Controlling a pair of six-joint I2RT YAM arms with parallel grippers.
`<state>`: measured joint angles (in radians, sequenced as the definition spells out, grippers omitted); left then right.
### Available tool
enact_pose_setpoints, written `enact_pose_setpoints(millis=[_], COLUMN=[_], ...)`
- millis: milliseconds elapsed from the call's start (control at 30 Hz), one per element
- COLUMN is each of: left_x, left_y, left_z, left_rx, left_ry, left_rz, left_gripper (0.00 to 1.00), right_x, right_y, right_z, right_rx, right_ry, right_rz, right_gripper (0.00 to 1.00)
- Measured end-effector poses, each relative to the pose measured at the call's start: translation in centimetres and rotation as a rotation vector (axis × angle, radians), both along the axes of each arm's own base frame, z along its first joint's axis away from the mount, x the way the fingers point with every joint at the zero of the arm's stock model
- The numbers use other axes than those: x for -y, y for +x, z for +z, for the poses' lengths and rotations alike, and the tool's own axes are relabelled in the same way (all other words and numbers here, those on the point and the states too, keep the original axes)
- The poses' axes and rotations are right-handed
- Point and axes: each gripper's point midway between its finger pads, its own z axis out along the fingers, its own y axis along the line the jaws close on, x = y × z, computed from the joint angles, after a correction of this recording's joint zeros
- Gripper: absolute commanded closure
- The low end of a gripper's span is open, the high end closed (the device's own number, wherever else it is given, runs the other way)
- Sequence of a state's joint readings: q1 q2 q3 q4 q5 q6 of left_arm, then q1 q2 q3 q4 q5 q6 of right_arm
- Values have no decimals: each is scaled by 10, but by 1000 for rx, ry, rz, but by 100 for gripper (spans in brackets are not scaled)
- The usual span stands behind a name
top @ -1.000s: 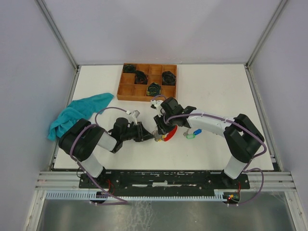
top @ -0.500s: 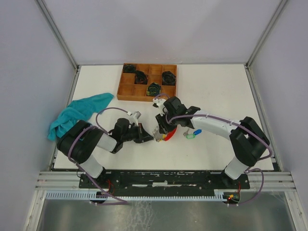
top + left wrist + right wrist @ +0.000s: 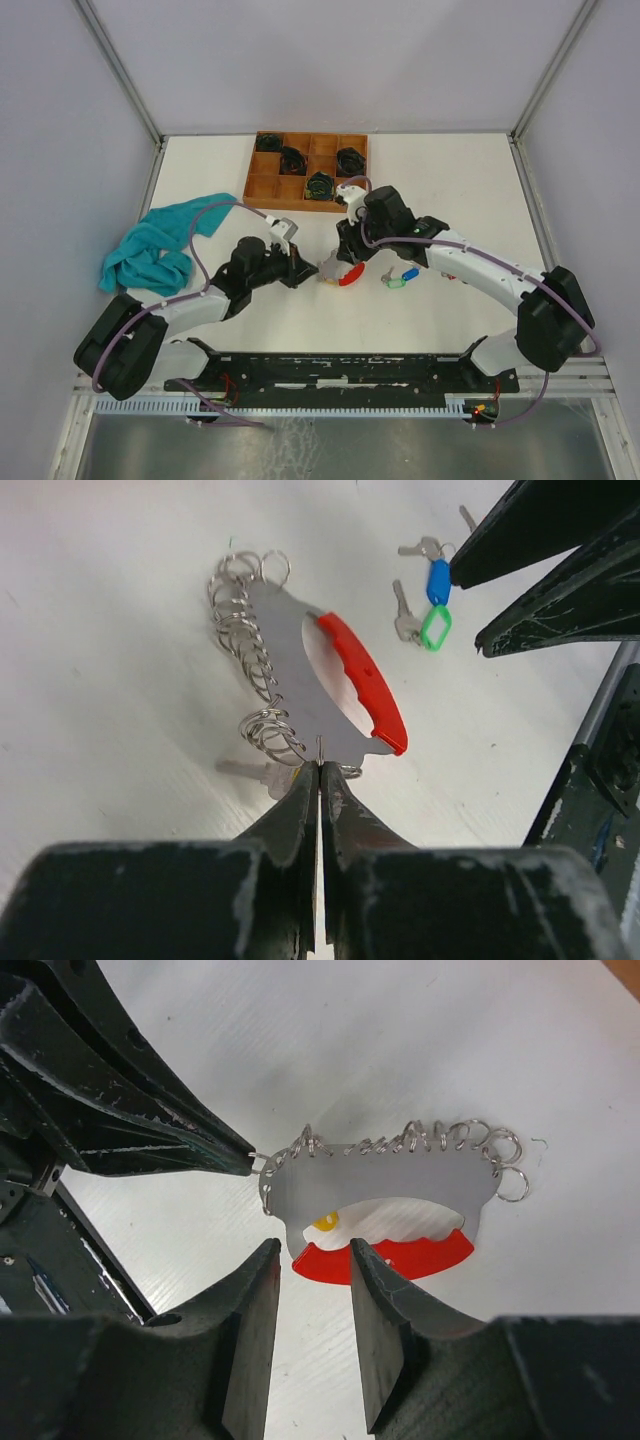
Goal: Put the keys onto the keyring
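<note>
The keyring [image 3: 300, 670] is a grey metal plate with a red handle and several split rings along one edge, held up above the white table. My left gripper [image 3: 320, 768] is shut on the plate's near end; it also shows in the top view [image 3: 316, 273]. My right gripper [image 3: 313, 1252] hangs open just above the red handle [image 3: 385, 1257], touching nothing. A key with a blue tag [image 3: 438, 580] and a key with a green tag [image 3: 435, 628] lie loose right of the keyring [image 3: 345, 275]. A yellow tag [image 3: 326, 1222] shows through the plate's cut-out, its key lying under the plate.
A wooden compartment tray [image 3: 265, 186] holding black coiled bundles stands at the back, just behind the right wrist. A teal cloth [image 3: 160, 245] lies crumpled at the left edge of the table.
My left gripper has shut on the end of the keyring plate and its arm has stretched out. The right arm has risen, jaws still open.
</note>
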<state>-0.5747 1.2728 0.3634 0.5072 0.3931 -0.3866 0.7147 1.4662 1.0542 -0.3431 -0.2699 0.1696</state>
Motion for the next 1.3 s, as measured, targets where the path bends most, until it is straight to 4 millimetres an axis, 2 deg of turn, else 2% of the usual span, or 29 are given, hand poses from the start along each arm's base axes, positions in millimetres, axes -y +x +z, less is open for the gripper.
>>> enact_pose_setpoints(millis=[200, 367, 567, 800, 1000, 1300], left_x=[5, 14, 18, 21, 23, 24], left_y=[16, 26, 25, 10, -3, -11], left_z=[29, 62, 88, 104, 108, 110], left_rx=[203, 426, 605, 703, 738, 764], left_ry=[10, -36, -95, -165, -192, -210], left_rz=[-49, -97, -167, -263, -321, -357], left_gripper=[97, 97, 97, 97, 97, 97], right_x=[1, 4, 1, -9, -15, -11], right_y=[-4, -15, -18, -13, -12, -21], right_z=[18, 26, 43, 55, 65, 52], right_rx=[60, 130, 237, 345, 426, 450], right_ry=[62, 99, 177, 262, 300, 279], right_rz=[57, 128, 200, 267, 329, 433], right_gripper=[55, 53, 54, 56, 58, 64])
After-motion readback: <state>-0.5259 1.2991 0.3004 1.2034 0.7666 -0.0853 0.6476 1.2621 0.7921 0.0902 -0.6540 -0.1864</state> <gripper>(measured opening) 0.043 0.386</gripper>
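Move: The left gripper already holds a ring at the keyring's end, raised off the table. The right fingertips wait about 8 cm to its right and some 4 cm higher, with the keyring's middle roughly 2 cm left of them, 1 cm ahead and 8 cm below. From the left hand, that middle lies about 5 cm right, 1 cm ahead and 3 cm down. Level with the left hand, the green-tag key lies 17 cm right; the blue-tag key is 21 cm right, 2 cm ahead; both are about 7 cm below. Bring the left gripper up about 11 cm, keeping the ring pinched and tilting the fingers up some 45 degrees; swing slightly forward, then back, while easing right. Raise the half-open right gripper too, level its fingers and turn it counter-clockwise, then let it sink a little, drawing back slightly as its tips come close to the held ring. ##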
